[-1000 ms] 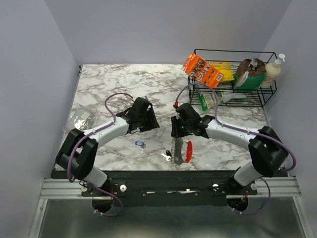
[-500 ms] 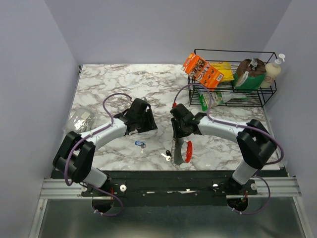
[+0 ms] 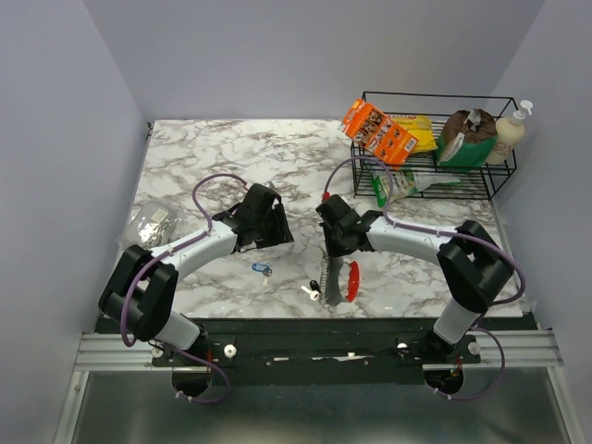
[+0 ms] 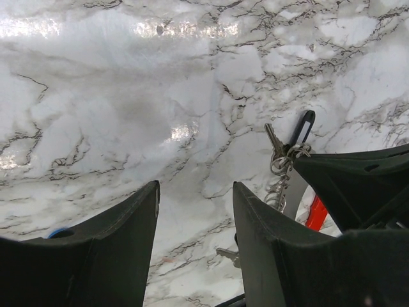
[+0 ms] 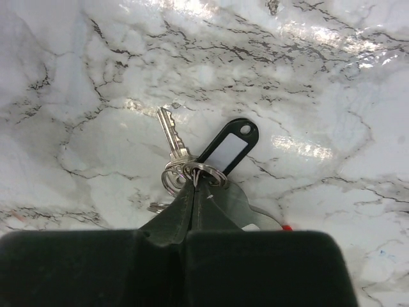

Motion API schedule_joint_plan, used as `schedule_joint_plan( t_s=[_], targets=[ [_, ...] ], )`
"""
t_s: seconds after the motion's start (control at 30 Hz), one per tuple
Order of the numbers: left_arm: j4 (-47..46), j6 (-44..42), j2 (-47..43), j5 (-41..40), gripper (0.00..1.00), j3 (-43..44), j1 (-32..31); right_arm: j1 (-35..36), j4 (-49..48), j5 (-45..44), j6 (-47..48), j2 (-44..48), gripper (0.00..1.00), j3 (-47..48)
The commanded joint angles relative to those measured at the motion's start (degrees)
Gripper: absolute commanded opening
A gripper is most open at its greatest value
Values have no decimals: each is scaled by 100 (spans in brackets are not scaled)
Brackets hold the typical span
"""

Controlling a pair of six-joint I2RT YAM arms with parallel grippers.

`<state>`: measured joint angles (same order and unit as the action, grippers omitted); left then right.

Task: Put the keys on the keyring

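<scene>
The keyring point(image 3: 331, 276) is a grey chain-like strip with a red curved piece point(image 3: 352, 280), lying near the table's front edge. My right gripper point(image 5: 195, 185) is shut on one of its split rings point(image 5: 206, 171), which carries a silver key point(image 5: 169, 131) and a black tag point(image 5: 229, 148). A blue-headed key point(image 3: 261, 269) lies apart to the left, and a small key point(image 3: 310, 291) lies beside the strip. My left gripper point(image 4: 195, 187) hovers open over bare marble, left of the chain point(image 4: 279, 185). A loose key point(image 4: 223, 254) shows by its right finger.
A black wire basket point(image 3: 499, 171) at the back right holds snack packs and bags, with a pump bottle point(image 3: 511, 129) in it. A crumpled clear lump point(image 3: 153, 222) sits at the left edge. Walls close in on three sides.
My right gripper has closed onto the split ring and shifted slightly left. The left arm edged a little and stayed open.
</scene>
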<state>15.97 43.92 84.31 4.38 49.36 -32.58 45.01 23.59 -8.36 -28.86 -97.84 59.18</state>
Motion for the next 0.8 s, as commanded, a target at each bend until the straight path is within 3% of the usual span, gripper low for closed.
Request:
schedule_joint_plan(
  t_s=[0.0,0.17,0.37,0.77],
  targets=[
    [73,-208,-108,-113,58,29,32,34,-127,-473,214,467,0,-108],
    [73,-551,-389,-122,58,38,41,25,-372,-456,566,968,0,-327],
    [-154,-1034,-960,115,58,-6,41,34,-838,193,1224,1768,1,-705],
    [-1770,-1571,-2147,1828,55,-673,32,16,-1489,1968,2692,3086,0,-1462]
  ],
)
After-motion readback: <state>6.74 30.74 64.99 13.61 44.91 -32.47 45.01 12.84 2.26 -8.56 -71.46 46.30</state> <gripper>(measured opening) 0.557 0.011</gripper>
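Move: My right fingers are already shut on the small metal rings at the near end of the grey-and-red keyring, so they lie right at its hand point. The black tag on them sticks out about 2 cm ahead. A second black tag with keys lies some 7 cm back and 2 cm left, the keyring's red part about 6 cm back and 6 cm right. From my left hand the pinched rings are roughly 9 cm right, 3 cm back and 5 cm below. Keeping my right fingers shut on the rings, I lift them off the marble by about 10 cm, drawing back a little at the end, the fingers tipping up some 20 degrees and the hand swinging counter-clockwise. My empty left hand, still open, rises about 11 cm as well, tipping its fingers up and turning clockwise. ##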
